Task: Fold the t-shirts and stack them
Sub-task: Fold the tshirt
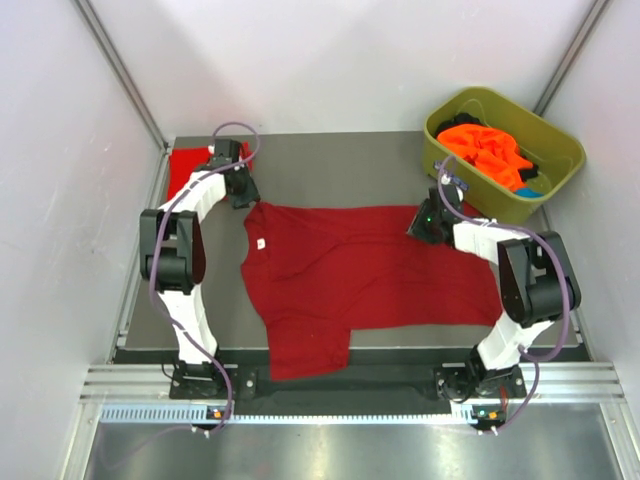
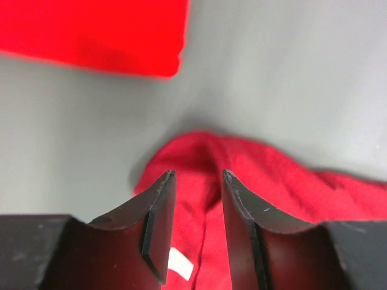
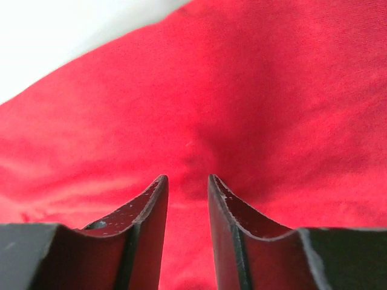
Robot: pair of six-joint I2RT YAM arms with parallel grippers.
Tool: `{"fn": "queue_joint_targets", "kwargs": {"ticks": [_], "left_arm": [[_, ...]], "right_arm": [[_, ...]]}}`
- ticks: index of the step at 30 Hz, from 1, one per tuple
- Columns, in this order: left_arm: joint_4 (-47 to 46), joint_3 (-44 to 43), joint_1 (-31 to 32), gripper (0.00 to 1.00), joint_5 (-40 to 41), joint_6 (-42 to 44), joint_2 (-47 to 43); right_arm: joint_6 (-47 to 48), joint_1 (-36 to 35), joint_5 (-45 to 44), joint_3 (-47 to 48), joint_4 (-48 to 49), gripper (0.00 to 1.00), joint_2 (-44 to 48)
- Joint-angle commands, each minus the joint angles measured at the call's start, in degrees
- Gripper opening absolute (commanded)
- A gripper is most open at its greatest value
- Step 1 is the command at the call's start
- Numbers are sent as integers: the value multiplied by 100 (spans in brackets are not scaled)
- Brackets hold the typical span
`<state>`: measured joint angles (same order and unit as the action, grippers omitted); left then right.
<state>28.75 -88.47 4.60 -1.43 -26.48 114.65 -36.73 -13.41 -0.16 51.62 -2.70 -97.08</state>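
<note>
A dark crimson t-shirt [image 1: 360,280] lies spread on the grey table, its white neck label [image 1: 262,241] near its left side and one sleeve hanging over the front edge. My left gripper [image 1: 243,195] is over the shirt's back left corner. In the left wrist view the left gripper [image 2: 198,172] is open, and bunched crimson cloth [image 2: 272,175] and the label [image 2: 181,264] show in the gap. My right gripper [image 1: 422,222] is at the shirt's back right edge. In its wrist view the right gripper [image 3: 187,177] is open over slightly puckered cloth [image 3: 272,90].
A brighter red folded t-shirt [image 1: 185,170] lies at the back left corner, also in the left wrist view [image 2: 91,30]. The olive-green tub [image 1: 500,205] at the back right holds orange t-shirts [image 1: 490,150] and darker items. White walls enclose the table [image 1: 330,160].
</note>
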Motion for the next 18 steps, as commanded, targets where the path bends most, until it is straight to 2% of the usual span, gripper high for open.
{"fn": "queue_joint_targets", "kwargs": {"ticks": [1, 5, 10, 13, 18], "left_arm": [[403, 197, -3, 41, 337, -50, -951], [298, 1374, 85, 38, -426, -112, -2005], [263, 2507, 102, 38, -1638, 3, -2736], [-1, 3105, 111, 39, -1974, -182, -2939], [-202, 3695, 120, 43, -1835, -393, -3019]], "right_arm": [[149, -292, -1, 419, -406, 34, 496], [17, -785, 192, 411, -398, 35, 681], [-106, -1391, 192, 481, -389, 36, 734], [-167, -1585, 201, 463, -328, 36, 804], [-159, -1840, 175, 481, -363, 36, 901]]}}
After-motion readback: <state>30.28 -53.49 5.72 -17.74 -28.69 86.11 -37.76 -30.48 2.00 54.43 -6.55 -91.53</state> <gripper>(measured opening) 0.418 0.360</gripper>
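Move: Behind the open left hand, about 20 cm back and 2 cm to its right, some 3 cm lower, lies the t-shirt's near shoulder. The white tag is 10 cm back and 3 cm right, and the folded red shirt's middle 11 cm ahead and 12 cm left. From the right hand, the t-shirt's middle lies about 13 cm left, 9 cm back and slightly below; the green basket is some 24 cm ahead and 26 cm right. Leaving the far neck corner, the left hand swings back about 18 cm and slightly right past the white tag, rising some 5 cm and sinking again towards the near shoulder, rolling so its right side lifts. Meanwhile the right hand travels 12 cm left over the shirt body, rising and easing back about 5 cm each, turning nearly 20 degrees counter-clockwise. Both grippers stay partly open. ##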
